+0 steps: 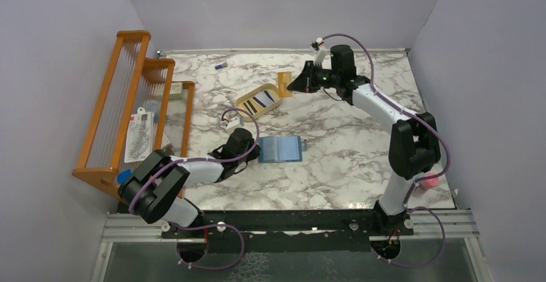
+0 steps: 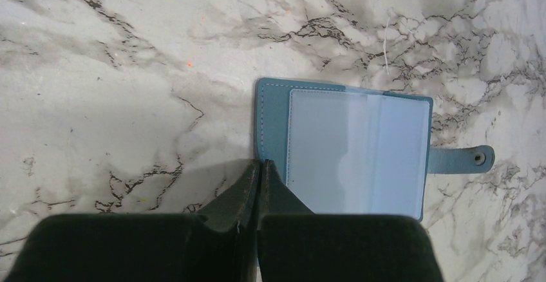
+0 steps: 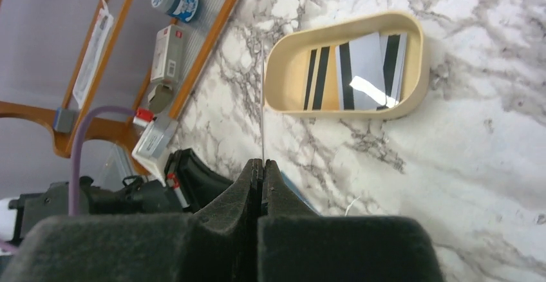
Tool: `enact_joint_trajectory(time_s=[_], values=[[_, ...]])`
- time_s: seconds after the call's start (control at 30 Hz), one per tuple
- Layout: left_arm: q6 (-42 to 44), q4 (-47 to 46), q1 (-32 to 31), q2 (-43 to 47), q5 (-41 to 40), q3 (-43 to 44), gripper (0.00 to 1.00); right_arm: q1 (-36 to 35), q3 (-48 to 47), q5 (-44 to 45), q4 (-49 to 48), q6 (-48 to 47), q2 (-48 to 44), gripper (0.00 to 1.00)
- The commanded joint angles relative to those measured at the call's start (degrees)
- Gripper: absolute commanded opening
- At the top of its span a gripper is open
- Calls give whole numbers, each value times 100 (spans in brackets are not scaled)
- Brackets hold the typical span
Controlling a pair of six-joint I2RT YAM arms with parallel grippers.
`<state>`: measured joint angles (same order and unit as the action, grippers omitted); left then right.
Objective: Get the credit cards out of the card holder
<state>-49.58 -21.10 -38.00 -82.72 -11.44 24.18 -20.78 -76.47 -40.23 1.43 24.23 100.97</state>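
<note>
The teal card holder (image 2: 348, 147) lies open on the marble table, its pale blue pockets facing up and its snap tab (image 2: 467, 159) pointing right. My left gripper (image 2: 260, 163) is shut, with its tips resting on the holder's left edge (image 1: 280, 148). My right gripper (image 3: 263, 161) is shut on a tan credit card (image 1: 284, 84), seen edge-on as a thin line (image 3: 263, 102) in the right wrist view. It hangs beside the tan oval tray (image 3: 422, 56). Several striped credit cards (image 3: 367, 63) lie inside the tray.
An orange wooden rack (image 1: 129, 102) holding packets stands along the left wall. A small purple item (image 1: 221, 65) lies near the table's back edge. A pink object (image 1: 430, 180) sits by the right arm's base. Grey walls enclose the table.
</note>
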Motion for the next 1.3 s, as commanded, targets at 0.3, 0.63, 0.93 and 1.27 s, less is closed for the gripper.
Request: enact_joint_trajectory(time_s=[0.3, 0.63, 0.93, 1.27], values=[[127, 303, -26, 423, 195, -265, 0, -773, -3562, 532, 2114, -1274, 2466, 1], [100, 520, -30, 701, 140, -368, 0, -1169, -4390, 836, 2467, -1642, 3392, 1], [133, 507, -27, 525, 160, -249, 0, -1368, -4879, 1069, 2531, -1648, 4003, 1], [151, 502, -26, 411, 143, -208, 0, -1391, -5281, 1122, 2597, -1507, 4394, 1]])
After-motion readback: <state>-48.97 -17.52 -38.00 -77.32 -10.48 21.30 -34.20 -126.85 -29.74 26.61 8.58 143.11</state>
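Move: From my right hand, which holds the orange card, the cream tray's middle lies some 8 cm ahead, 12 cm to the left and about 18 cm below. The white card in the tray sits roughly 9 cm ahead and 10 cm left. The emptied card holder is about 11 cm back and 3 cm left. From my left hand, shut on the holder's left edge, the tray is some 18 cm straight ahead, and the holder's middle about 7 cm right, level with it. I carry the orange card in my right hand about 14 cm left and some 5 cm forward until it is over the near-left end of the tray, sinking slowly at first, then mostly straight down, about 13 cm in all. My fingers keep their pinch and tip some 20 degrees further downward. My left hand stays closed on the holder's left edge and drags it roughly 2 cm back and a little left. ##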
